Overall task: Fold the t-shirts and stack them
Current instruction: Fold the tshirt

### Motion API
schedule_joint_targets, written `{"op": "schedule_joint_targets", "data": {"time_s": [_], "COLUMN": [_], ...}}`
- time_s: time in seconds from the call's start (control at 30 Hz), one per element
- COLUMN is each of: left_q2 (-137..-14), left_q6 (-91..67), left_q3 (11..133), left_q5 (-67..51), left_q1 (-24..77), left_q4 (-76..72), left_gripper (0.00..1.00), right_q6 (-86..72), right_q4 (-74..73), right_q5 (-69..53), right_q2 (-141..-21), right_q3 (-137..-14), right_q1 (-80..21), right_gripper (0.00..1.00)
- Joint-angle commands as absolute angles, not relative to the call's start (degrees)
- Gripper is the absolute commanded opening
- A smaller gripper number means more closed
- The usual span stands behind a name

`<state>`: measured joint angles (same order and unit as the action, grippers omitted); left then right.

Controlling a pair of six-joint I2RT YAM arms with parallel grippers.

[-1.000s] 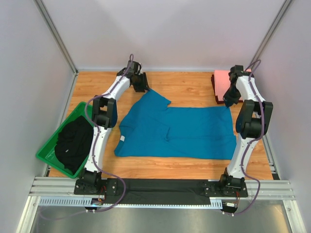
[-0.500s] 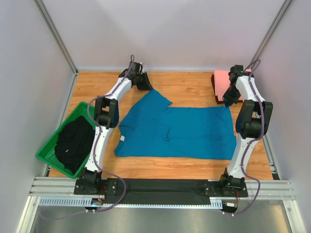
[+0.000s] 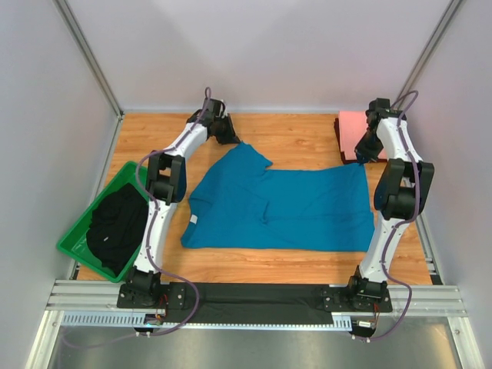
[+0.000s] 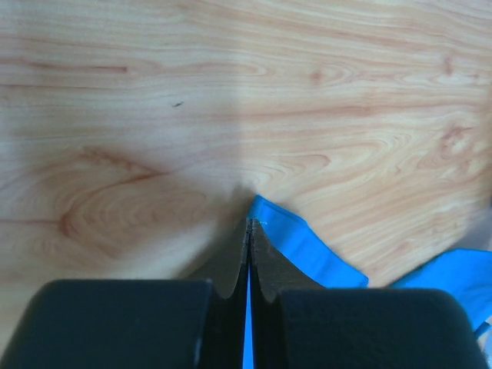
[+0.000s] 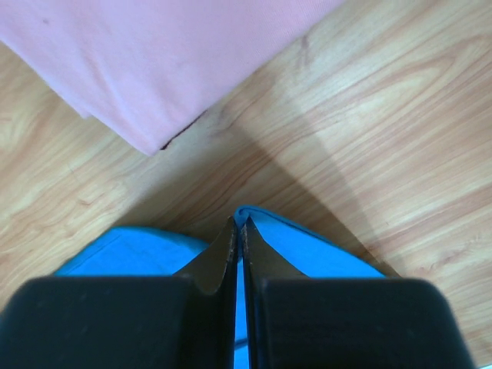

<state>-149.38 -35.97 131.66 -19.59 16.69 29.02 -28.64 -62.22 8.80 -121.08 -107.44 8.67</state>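
The teal-blue t-shirt (image 3: 284,206) lies spread flat in the middle of the table, its white neck label at the left edge. My left gripper (image 3: 231,139) is shut on the tip of its far left sleeve (image 4: 296,238), the cloth pinched between the fingers. My right gripper (image 3: 360,160) is shut on the shirt's far right corner (image 5: 323,250). The salmon-pink t-shirt (image 3: 355,131) lies folded at the far right corner of the table, just beyond my right gripper; it also fills the top of the right wrist view (image 5: 169,54).
A green bin (image 3: 81,238) holding dark cloth (image 3: 115,227) stands at the left edge of the table. White walls with metal posts close in the table on three sides. The arm bases sit on a rail at the near edge.
Both grippers have drawn slightly outward and away with the shirt's far edge; the sleeve and the right corner are pulled a little tauter. The pink shirt has not moved.
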Motion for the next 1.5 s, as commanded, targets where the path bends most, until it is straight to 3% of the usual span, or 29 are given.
{"op": "schedule_joint_targets", "data": {"time_s": [0.0, 1.17, 1.47], "left_q2": [-140.5, -110.6, -101.3], "left_q6": [-36.0, -21.5, -21.3], "left_q3": [131.5, 104.9, 90.7], "left_q5": [-19.2, -10.8, -10.4], "left_q1": [16.5, 14.2, 14.2], "left_q4": [28.1, 33.1, 30.8], "left_gripper": [0.0, 0.0, 0.0], "right_q6": [-28.7, -22.0, -23.0], "right_q4": [-61.5, -57.7, -56.3], "right_q5": [7.3, 7.8, 9.6], "right_q2": [-118.7, -107.7, -103.8], "right_q3": [-110.0, -94.0, -84.9], "right_q1": [9.2, 14.7, 14.8], "right_gripper": [0.0, 0.0, 0.0]}}
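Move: Each hand already pinches a far corner of the t-shirt. From the left hand, the shirt's near left corner lies about 33 cm back and 14 cm left, the white label 25 cm back and 12 cm left, and the green bin roughly 26 cm back and 32 cm left. The shirt's near right corner is some 27 cm back and 2 cm left of the right hand; the pink pile is 9 cm ahead and 4 cm right of it. Keeping their pinches, left lifts about 15 cm and swings back-left, right draws back 8 cm, towards near edge. ##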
